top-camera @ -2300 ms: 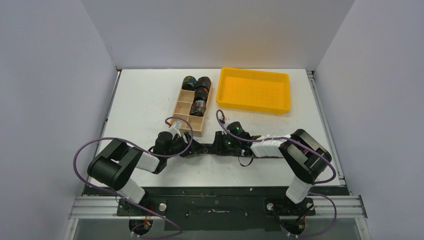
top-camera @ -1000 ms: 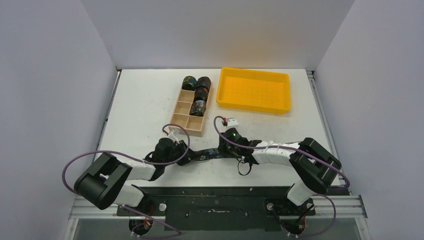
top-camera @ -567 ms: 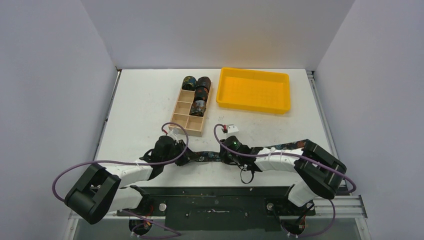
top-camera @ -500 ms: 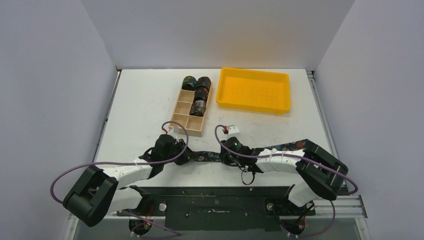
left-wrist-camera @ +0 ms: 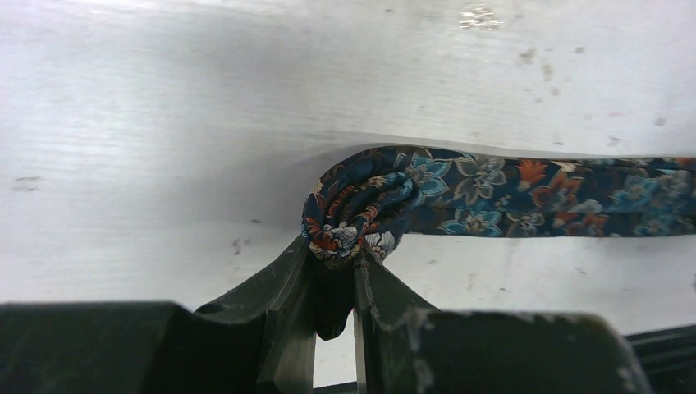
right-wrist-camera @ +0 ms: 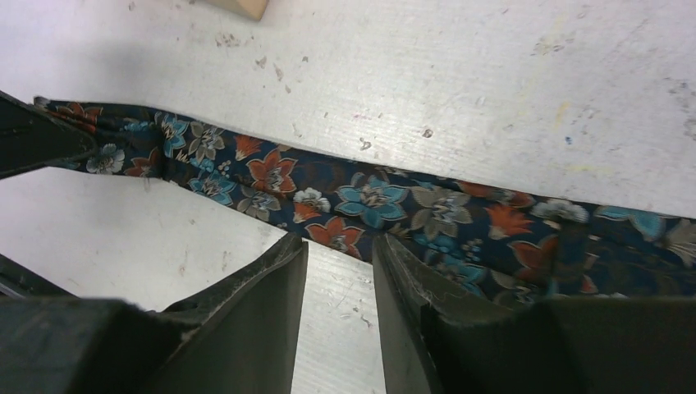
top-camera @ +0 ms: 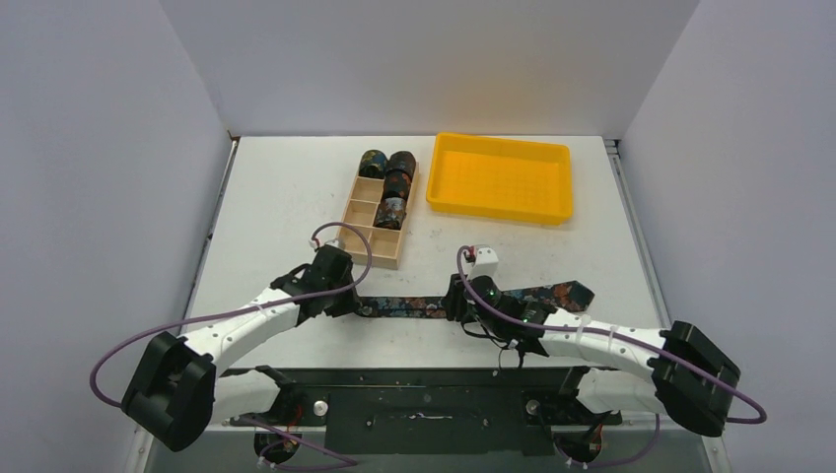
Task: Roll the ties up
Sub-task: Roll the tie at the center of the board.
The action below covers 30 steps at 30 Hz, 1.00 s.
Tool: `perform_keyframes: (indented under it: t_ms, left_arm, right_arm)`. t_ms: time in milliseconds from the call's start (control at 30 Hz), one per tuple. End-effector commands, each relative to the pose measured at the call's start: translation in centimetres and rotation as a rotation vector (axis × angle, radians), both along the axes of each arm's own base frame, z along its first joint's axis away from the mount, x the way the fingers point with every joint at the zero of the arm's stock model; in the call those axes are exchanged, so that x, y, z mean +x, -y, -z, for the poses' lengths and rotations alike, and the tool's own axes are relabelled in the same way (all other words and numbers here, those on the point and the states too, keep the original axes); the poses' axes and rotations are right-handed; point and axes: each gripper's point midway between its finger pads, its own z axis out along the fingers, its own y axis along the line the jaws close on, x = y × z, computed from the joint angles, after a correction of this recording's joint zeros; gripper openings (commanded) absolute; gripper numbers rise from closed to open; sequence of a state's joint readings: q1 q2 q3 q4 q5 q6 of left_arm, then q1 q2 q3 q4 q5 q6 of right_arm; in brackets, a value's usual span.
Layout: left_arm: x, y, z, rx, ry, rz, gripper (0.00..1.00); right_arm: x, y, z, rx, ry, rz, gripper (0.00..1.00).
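One tie (top-camera: 414, 306), dark with blue and orange flowers, lies stretched flat across the near table, its wide end at the right. My left gripper (top-camera: 357, 306) is shut on the tie's narrow end. In the left wrist view that end is a small curled bundle (left-wrist-camera: 357, 209) pinched between the fingers of the left gripper (left-wrist-camera: 335, 256), and the strip runs off to the right. My right gripper (top-camera: 459, 304) sits at the middle of the strip. In the right wrist view the right gripper (right-wrist-camera: 339, 243) is open at the tie's near edge (right-wrist-camera: 369, 201), with bare table between its fingers.
A light wooden compartment box (top-camera: 357, 232) stands behind the left gripper, with several rolled ties (top-camera: 398, 183) at its far end. A yellow tray (top-camera: 498, 209) sits at the back right. The tie's wide end (top-camera: 570, 293) rests beside the right forearm.
The right gripper has opened and let go of the tie, shifting a little to the right as its arm rose and stretched out. The left gripper closed on the tie and moved a little to the left.
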State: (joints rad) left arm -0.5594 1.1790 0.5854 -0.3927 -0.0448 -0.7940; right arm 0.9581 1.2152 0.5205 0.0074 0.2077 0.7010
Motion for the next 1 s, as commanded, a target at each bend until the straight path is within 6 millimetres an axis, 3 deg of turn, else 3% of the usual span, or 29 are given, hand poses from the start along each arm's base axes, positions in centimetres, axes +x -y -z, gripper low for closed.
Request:
perform_keyframes:
  t_ms: [0, 267, 433, 800, 967]
  left_arm:
    - [-0.6, -3.7, 0.1, 0.220, -0.052, -0.029, 0.00]
    - [-0.3, -7.0, -1.8, 0.455, -0.067, -0.051, 0.00]
    - [0.2, -7.7, -2.7, 0.594, -0.058, -0.041, 0.00]
    - [0.8, -5.8, -2.5, 0.915, -0.043, -0.024, 0.00]
    - [1.2, -3.5, -2.6, 1.016, -0.001, 0.005, 0.00]
  right_arm:
    - [0.3, 1.8, -1.3, 0.016, 0.051, 0.082, 0.36]
    - [-0.3, 3.3, -0.8, 0.003, 0.060, 0.099, 0.35]
    - [-0.7, 4.4, 0.2, -0.013, 0.055, 0.121, 0.36]
    - [-0.6, 6.0, 0.2, -0.040, 0.069, 0.152, 0.36]
    - [-0.7, 6.5, 0.5, -0.048, 0.064, 0.158, 0.36]
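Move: The tie roll is already pinched in the left fingertips, its middle about 1 cm right of that hand and 1 cm below. Its flat strip runs off to the right, the tail end some 44 cm right and 2 cm farther out; the wooden tray's middle is about 20 cm ahead and 3 cm right. The right hand hovers some 5 cm above the strip, which passes about 2 cm ahead; from this hand the tail end is about 26 cm right and 4 cm ahead. Bring the left gripper left about 6 cm, keeping the pinch on the tie roll and rising a little, then let it ease back right by some 2 cm. Roll the wrist all the while, some 55 degrees, so the fingertips swing to the left and turn the roll. Move the right gripper about 5 cm right along the strip, slightly up, then lower, its fingers staying part open. ##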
